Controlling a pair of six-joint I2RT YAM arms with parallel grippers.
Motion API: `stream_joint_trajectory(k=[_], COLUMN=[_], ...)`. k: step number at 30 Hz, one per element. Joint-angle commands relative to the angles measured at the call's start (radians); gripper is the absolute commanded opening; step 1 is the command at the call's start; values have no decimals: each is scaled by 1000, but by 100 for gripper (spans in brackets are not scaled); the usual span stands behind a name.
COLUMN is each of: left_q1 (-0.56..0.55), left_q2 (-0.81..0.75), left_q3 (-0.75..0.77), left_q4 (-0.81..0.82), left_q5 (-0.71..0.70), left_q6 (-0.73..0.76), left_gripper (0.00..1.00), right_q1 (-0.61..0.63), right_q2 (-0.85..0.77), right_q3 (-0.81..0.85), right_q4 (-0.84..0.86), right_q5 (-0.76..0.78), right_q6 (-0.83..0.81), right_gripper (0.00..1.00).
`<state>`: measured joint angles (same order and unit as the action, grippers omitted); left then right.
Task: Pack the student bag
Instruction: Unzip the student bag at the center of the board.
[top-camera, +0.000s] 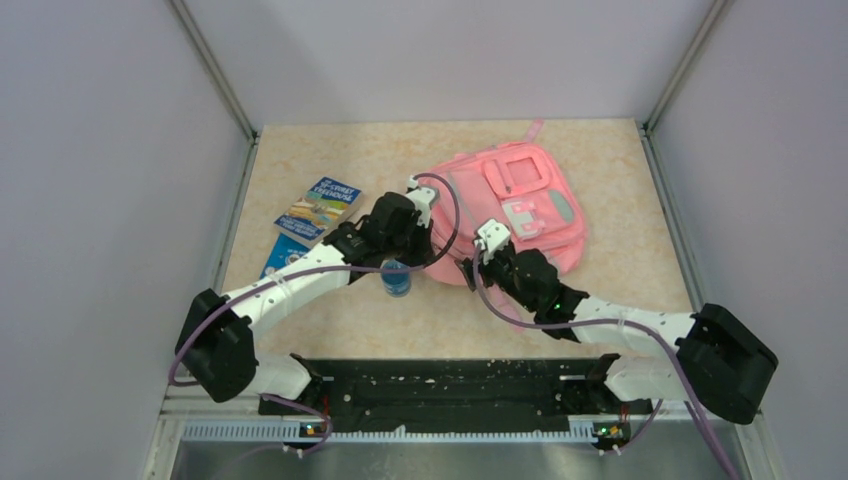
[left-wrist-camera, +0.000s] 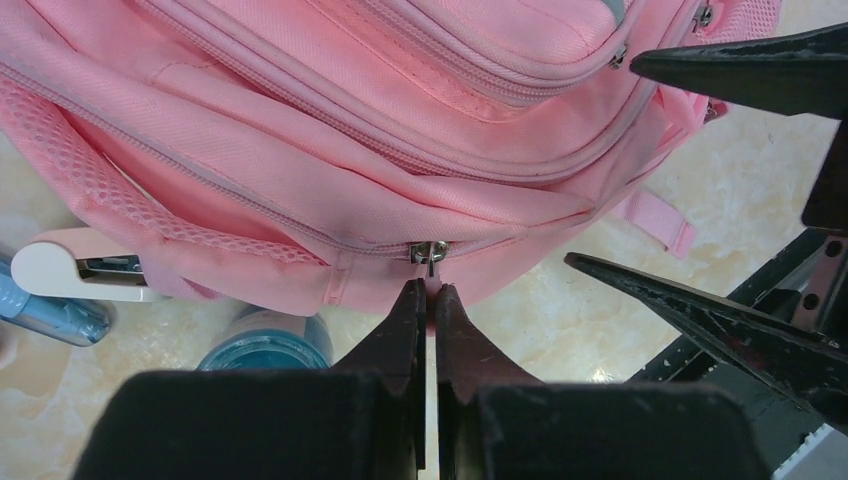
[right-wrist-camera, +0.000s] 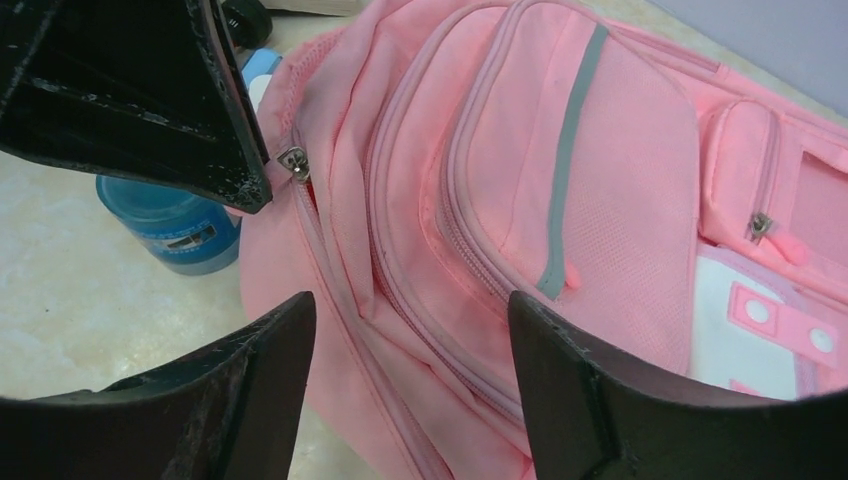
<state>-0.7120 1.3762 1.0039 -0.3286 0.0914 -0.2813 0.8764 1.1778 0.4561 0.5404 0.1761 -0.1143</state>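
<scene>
The student bag (top-camera: 525, 205) is a large pink backpack lying flat at the back right of the table. My left gripper (left-wrist-camera: 431, 292) is shut on the pink zip pull (left-wrist-camera: 430, 285) that hangs from a metal slider (left-wrist-camera: 428, 252) on the bag's near edge. From above, the left gripper (top-camera: 432, 252) sits at the bag's left corner. My right gripper (right-wrist-camera: 405, 312) is open, its fingers (right-wrist-camera: 285, 335) standing either side of the bag's zipped seam close beside the left gripper (right-wrist-camera: 150, 100). From above, the right gripper (top-camera: 470, 268) is at the bag's near edge.
A blue-capped jar (top-camera: 396, 278) stands just left of the bag, under the left wrist. A white stapler (left-wrist-camera: 80, 270) and a blue tube (left-wrist-camera: 40, 315) lie by the bag's mesh side pocket. Two booklets (top-camera: 320, 205) lie at the left. Grey walls enclose the table.
</scene>
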Motion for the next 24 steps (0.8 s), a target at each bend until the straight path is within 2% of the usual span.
stream_joint_trajectory(k=[1, 6, 11, 13, 19, 24], left_q1=[2, 1, 3, 7, 35, 125], left_q2=[-67, -76, -72, -81, -93, -112], left_q3=[2, -5, 19, 20, 22, 56], left_q4=[117, 127, 80, 71, 71, 75], left_q5=[38, 54, -26, -63, -76, -27], left_q6=[21, 21, 22, 29, 27, -41], left_gripper=[0, 0, 0, 0, 0, 0], right_q1=[15, 25, 27, 28, 27, 28], right_q2=[52, 92, 61, 20, -113, -225], right_q3=[18, 41, 23, -8, -84, -114], right_q4=[42, 41, 71, 104, 178, 183], right_q5=[13, -9, 119, 154, 133, 111], right_q6=[-6, -10, 3, 4, -7, -11], right_gripper=[64, 51, 18, 1, 0, 0])
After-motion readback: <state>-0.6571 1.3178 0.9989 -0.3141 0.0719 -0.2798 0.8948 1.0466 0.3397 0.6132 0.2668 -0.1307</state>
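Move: The left hand, pinching the zip pull, has the bag's far left corner about 15 cm ahead and 3 cm to its left. From this hand the blue jar stands some 9 cm to the left and 1 cm ahead, the stapler roughly 12 cm left and 8 cm ahead, both about 5 cm lower. The open right hand straddles a fold of the bag beside the zip, some 1 cm ahead and 2 cm below; the zip pull lies about 8 cm to its left and 1 cm ahead. The right fingers shut on the fabric fold beside the zip: the hand first dips about 2.5 cm onto the fold and closes, then lifts it some 3.5 cm while drawing it to the right and a little back. The left hand keeps its pinch on the zip pull, nearly still until the fold is gripped, then pulls up, left and forward, about 3 cm in all, away from the right hand. ##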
